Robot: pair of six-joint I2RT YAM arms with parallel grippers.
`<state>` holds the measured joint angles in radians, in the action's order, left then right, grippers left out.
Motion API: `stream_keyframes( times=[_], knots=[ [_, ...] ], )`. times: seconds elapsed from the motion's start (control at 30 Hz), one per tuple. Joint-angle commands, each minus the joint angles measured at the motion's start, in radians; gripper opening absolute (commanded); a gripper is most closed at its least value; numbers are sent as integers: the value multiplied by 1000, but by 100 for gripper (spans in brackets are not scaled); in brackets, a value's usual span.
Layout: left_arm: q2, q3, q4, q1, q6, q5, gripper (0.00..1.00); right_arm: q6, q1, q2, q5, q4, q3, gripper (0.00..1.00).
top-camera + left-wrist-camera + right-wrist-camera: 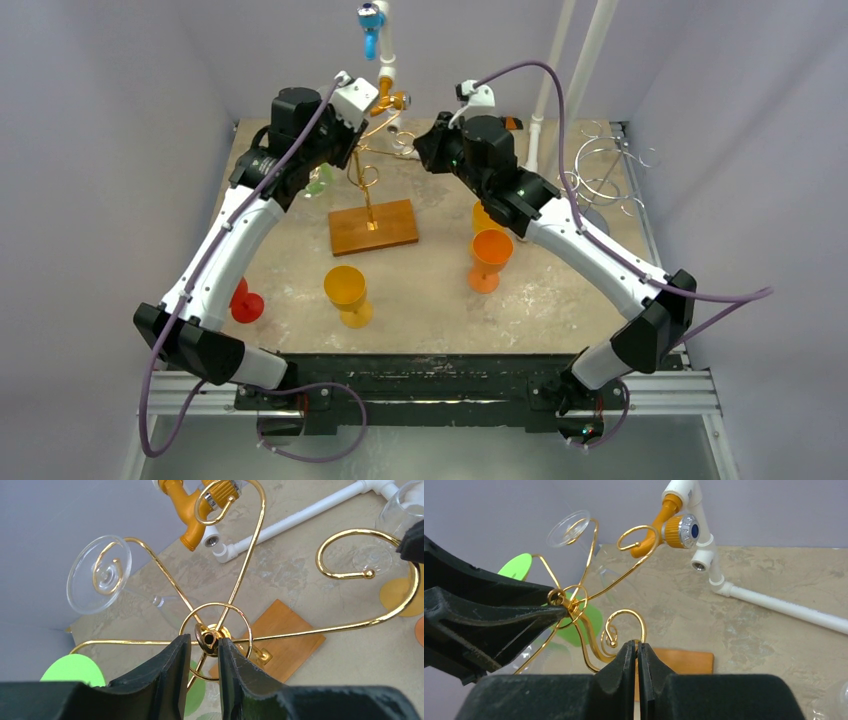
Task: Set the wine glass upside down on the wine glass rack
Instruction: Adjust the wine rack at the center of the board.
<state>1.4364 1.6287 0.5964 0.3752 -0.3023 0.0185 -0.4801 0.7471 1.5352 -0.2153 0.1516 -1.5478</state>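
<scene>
The wine glass rack [372, 228] is a wooden base with a gold post and curled gold wire arms. My left gripper [204, 642] is shut on the rack's top ring [207, 636]. My right gripper [637, 647] is shut on a curled gold arm [626, 615] lower on the rack. A clear wine glass [99, 575] hangs upside down from one curl, and a green glass [74, 669] hangs below another arm. Standing upright on the table are an orange glass [490, 255], a yellow glass [347, 292] and a red glass [243, 300].
A white pipe with an orange and blue tap [380, 60] rises behind the rack. Silver wire rings [600, 175] lie at the back right. A further yellow glass [483, 215] stands behind the orange one, half hidden by my right arm.
</scene>
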Motion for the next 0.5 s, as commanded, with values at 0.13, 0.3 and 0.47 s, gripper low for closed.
stream_keyframes(
  times=[0.13, 0.3, 0.47],
  knots=[
    [27, 12, -58, -19, -25, -54, 30, -49, 86, -35, 102, 105, 44, 11],
    [24, 13, -60, -24, -31, -55, 30, -63, 107, -49, 117, 85, 74, 11],
    [24, 16, -60, -27, -37, -60, 30, -68, 127, -52, 121, 80, 81, 12]
  ],
)
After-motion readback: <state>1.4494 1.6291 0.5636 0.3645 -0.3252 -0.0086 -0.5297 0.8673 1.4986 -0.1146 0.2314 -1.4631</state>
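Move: The right fingertips are shut beside the gold wine rack's right-hand curl, about 2 cm to their left and 1 cm ahead; the rack's hub is some 9 cm left and 2 cm ahead. The wooden board lies about 9 cm left and 34 cm below, the amber glass 13 cm left and 17 cm back, the orange glass 13 cm right and 11 cm back, both some 29 cm lower. The left hand has the hub between its fingers, the board about 33 cm beneath. The right hand, fingers still shut, comes free of the rack's right-hand curl, drawing back about 7 cm and some 4 cm left, first level and then dipping about 4 cm towards the wooden board as it swings about 12 degrees counter-clockwise and tips its fingers a little down. The left hand keeps its fingers around the hub at the same opening, steadying the rack and easing only about 1 cm forward and slightly left. ##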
